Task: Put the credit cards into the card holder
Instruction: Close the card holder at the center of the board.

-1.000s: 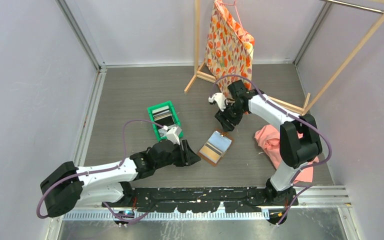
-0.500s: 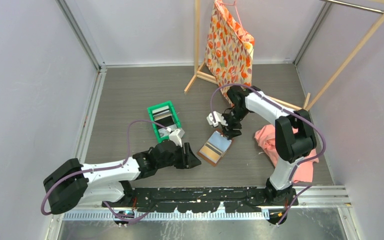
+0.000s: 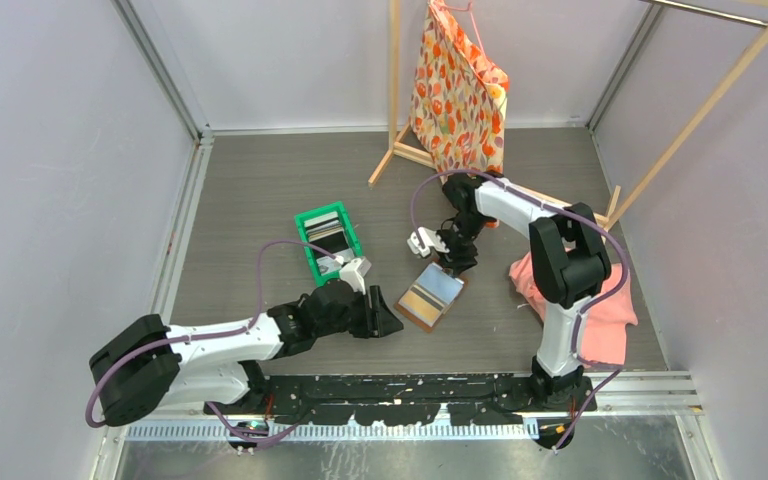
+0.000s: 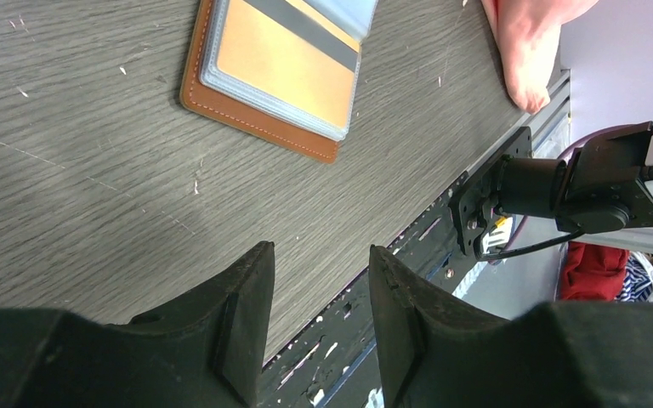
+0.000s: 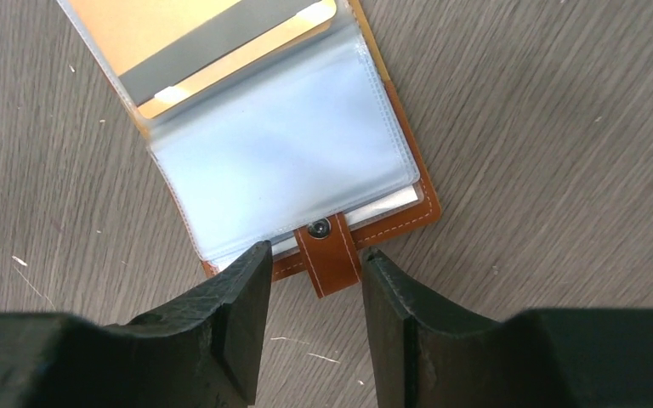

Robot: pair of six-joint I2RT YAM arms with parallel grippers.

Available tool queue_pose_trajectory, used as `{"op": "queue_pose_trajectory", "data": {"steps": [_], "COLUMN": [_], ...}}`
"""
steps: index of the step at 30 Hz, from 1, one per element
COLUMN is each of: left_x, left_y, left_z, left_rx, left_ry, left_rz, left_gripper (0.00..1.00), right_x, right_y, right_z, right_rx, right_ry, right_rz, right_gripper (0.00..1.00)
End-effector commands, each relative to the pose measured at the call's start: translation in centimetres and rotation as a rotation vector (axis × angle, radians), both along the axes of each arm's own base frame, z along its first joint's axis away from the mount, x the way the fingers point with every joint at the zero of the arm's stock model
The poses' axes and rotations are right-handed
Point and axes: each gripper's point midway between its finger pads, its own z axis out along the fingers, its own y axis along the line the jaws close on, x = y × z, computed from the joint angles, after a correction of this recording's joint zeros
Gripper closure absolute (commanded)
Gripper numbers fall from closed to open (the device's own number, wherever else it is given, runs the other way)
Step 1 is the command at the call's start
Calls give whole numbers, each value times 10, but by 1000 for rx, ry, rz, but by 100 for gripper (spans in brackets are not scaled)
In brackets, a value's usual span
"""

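Observation:
The card holder (image 3: 432,294) lies open on the table, brown leather with light-blue lining (image 5: 281,161). A gold credit card (image 5: 221,38) with a grey stripe sits in its slot, also seen in the left wrist view (image 4: 281,64). More credit cards (image 3: 326,232) stand in a green bin. My right gripper (image 5: 315,263) hovers open at the holder's far edge, its jaws either side of the snap tab (image 5: 330,255) without touching it. My left gripper (image 4: 319,289) is open and empty, low over the table just left of the holder (image 4: 264,127).
The green bin (image 3: 309,252) stands left of the holder. A pink cloth (image 3: 560,290) lies to the right. At the back, a floral bag (image 3: 460,90) hangs on a wooden rack (image 3: 394,90). The metal base rail (image 3: 410,390) runs along the near edge.
My right gripper has come down onto the holder's far edge, and its jaws have narrowed a little. The left arm has barely moved.

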Motion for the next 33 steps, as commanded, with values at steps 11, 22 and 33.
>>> {"op": "queue_pose_trajectory", "data": {"steps": [11,22,33], "left_x": [2,0,-3], "left_y": [-6,-9,-13], "left_z": [9,4,4], "left_rx": [-38,-39,-59], "left_ry": [-27,-10,7], "left_rz": [-17,-30,-45], "left_gripper": [54,54,54], "right_x": [0,1,17], "right_y": [1,-2,-7], "right_z": [-9,11,30], "right_rx": [-45,3,96], "right_ry": [-13,-30,-71], "right_rz": [68,-63,-290], "right_gripper": [72,98,99]}}
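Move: Just below the right fingertips, about 2 cm down and roughly 1 cm back and 1 cm left, lies the card holder's clasp strap. The open card holder's middle is some 7 cm back and 5 cm left of that hand; the green tray stands about 26 cm left and 5 cm ahead of it. From the left hand the clasp strap is about 13 cm ahead, 10 cm to the right and 6 cm lower. Sinking about 1.5 cm towards the clasp strap, the right hand shuts its half-open fingers completely, then lifts away some 2.5 cm. As it rises it draws forward and a little right of the strap, turning roughly 15 degrees clockwise, fingers still shut and apparently empty. ##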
